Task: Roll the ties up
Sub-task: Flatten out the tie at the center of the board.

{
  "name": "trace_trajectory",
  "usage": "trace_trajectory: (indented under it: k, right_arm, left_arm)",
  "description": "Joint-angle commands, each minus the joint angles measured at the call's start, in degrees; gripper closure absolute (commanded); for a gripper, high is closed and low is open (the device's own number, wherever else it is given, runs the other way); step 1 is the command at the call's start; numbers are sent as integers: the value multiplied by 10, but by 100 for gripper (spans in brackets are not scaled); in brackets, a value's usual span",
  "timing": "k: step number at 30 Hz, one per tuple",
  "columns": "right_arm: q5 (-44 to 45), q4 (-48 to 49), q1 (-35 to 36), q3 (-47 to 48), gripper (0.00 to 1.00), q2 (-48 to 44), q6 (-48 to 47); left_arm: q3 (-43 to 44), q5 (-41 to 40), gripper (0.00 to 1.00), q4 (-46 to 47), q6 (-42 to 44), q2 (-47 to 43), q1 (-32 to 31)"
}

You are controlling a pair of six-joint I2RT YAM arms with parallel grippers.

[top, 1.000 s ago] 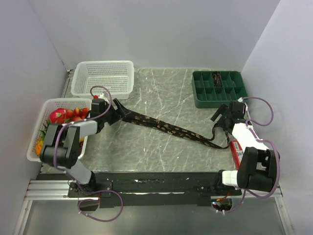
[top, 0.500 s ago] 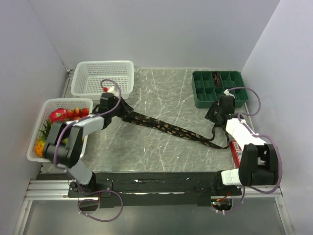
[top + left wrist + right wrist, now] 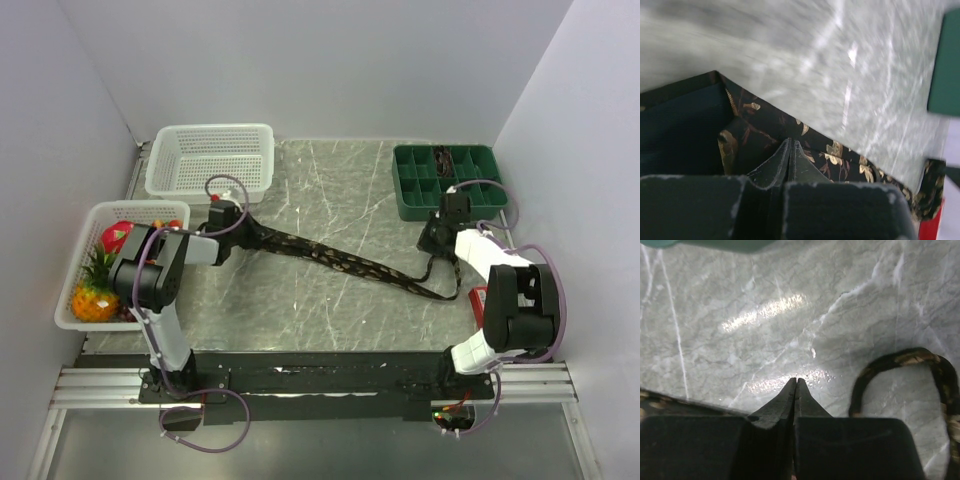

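One tie, dark with tan speckles, lies slantwise on the marble table, wide end at the left, narrow end curled into a loop at the right. My left gripper sits at the wide end. In the left wrist view its jaws are shut, tips down on the patterned tie, with no fabric showing between them. My right gripper hovers by the loop. In the right wrist view it is shut over bare marble, with the tie's loop to its right, apart from the tips.
An empty white basket stands at the back left. A second white basket holding fruit sits at the left edge. A green divided tray is at the back right. A red box lies beside the right arm. Walls close three sides.
Both grippers have gone from open to shut. The left gripper swung right onto the tie's wide end. The right gripper moved back and left, towards the green tray.
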Motion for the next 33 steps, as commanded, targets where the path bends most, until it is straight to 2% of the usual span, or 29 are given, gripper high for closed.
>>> trace_trajectory:
  k: [1, 5, 13, 19, 27, 33]
  right_arm:
    - [30, -16, 17, 21, 100, 6, -14]
    - [30, -33, 16, 30, 100, 26, -11]
    - [43, -116, 14, 95, 100, 79, -3]
    - [60, -137, 7, 76, 100, 33, -10]
    - [10, -147, -25, 28, 100, -10, 13]
    - [28, -153, -33, -3, 100, -59, 13]
  left_arm:
    - [-43, -85, 99, -60, -13, -14, 39]
    - [-67, -66, 99, -41, -32, -29, 69]
    - [-88, -70, 99, -52, -41, -76, 85]
    - [-106, -76, 99, -50, -54, -103, 104]
    - [-115, -78, 99, -64, -49, -111, 128]
    - [-120, -19, 99, -17, -33, -102, 134]
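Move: The tie's wide end lies right under the left gripper's shut tips; the white basket is about 20 cm ahead and 14 cm left, the fruit basket some 37 cm left and 6 cm back. The narrow end's loop centres roughly 5 cm back and 5 cm right of the right hand, 3 cm below; the green tray is about 19 cm ahead and 6 cm right, the red box around 20 cm back and 18 cm right. Keep the left gripper shut on the tie's wide end and drag it left about 11 cm towards the fruit basket, easing back slightly and turning some 20 degrees counter-clockwise. Lower the shut right gripper about 2 cm, then bring it back about 5 cm and a little right into the loop, tips tilting steeper, until they come down at its nearer strand. ##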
